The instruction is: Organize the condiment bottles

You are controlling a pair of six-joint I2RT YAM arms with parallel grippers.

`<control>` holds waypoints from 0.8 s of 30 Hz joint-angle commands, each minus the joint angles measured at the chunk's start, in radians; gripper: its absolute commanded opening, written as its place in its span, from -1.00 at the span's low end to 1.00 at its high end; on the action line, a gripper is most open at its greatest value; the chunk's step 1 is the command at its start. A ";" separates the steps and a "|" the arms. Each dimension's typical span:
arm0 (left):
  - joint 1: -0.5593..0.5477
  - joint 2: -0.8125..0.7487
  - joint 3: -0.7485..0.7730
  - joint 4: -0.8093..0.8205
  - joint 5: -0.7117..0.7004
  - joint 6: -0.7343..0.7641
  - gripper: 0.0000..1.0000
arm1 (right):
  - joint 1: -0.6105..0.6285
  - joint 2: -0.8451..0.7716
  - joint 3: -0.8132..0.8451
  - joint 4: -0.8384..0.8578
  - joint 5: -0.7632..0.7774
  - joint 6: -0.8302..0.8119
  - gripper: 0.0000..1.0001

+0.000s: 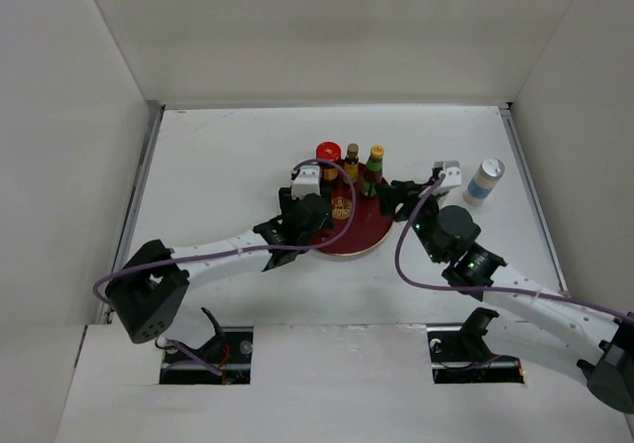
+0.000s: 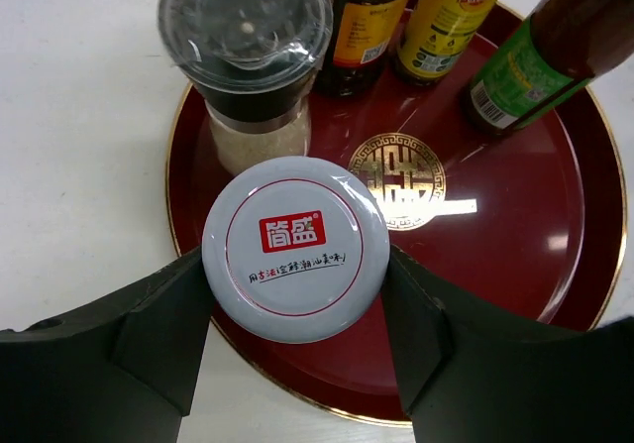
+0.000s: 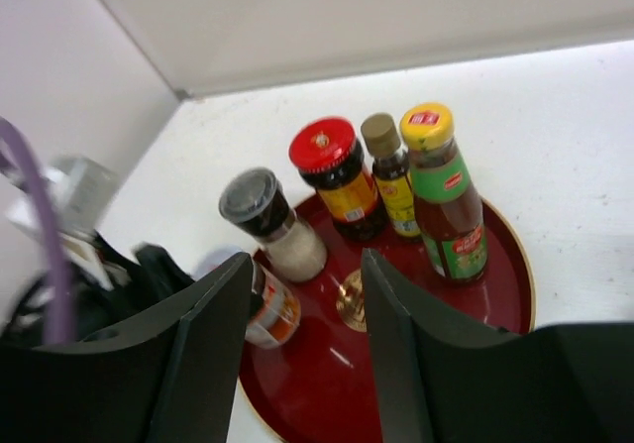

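Observation:
My left gripper (image 2: 295, 299) is shut on a grey-lidded jar (image 2: 295, 248) with an orange label (image 3: 277, 312), at the near-left rim of the red tray (image 2: 515, 255). I cannot tell whether the jar rests on the tray. On the tray stand a black-capped grinder (image 2: 246, 37), a red-capped jar (image 3: 332, 170), a brown-capped bottle (image 3: 388, 170) and a yellow-capped, green-labelled bottle (image 3: 446, 195). My right gripper (image 3: 305, 260) is open and empty, above the tray's right side (image 1: 393, 200). A white blue-banded shaker (image 1: 484, 180) stands on the table to the right.
White walls close in the table on the left, back and right. The left arm (image 1: 223, 250) reaches across the table's near left to the tray (image 1: 342, 240). The right arm (image 1: 495, 275) comes in from the near right, close to the shaker.

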 commanded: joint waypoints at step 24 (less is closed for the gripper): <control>-0.048 -0.014 -0.049 0.325 -0.062 0.104 0.83 | -0.344 0.091 0.076 -0.291 0.183 0.093 1.00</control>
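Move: My left hand already holds the white-lidded jar; its spot on the red tray is about 2 cm ahead, 2 right and 8 below. The pepper mill stands some 8 cm ahead and 2 left, the red-capped bottle 14 ahead and 3 right. For my empty right hand, the black-capped jar is roughly 11 cm ahead, 15 right and 17 below, the blue-label jar 12 ahead, 26 right, the green-label bottle 13 ahead, 2 left. With my left hand I lower the held jar about 3.5 cm, easing slightly forward, onto the tray just short of the pepper mill, then open my fingers and rise off it. Meanwhile my half-open right hand lifts a touch, spreads fully and swings about 13 cm right, then also down and forward towards the black-capped jar, turning nearly 30 degrees clockwise and tipping down. ##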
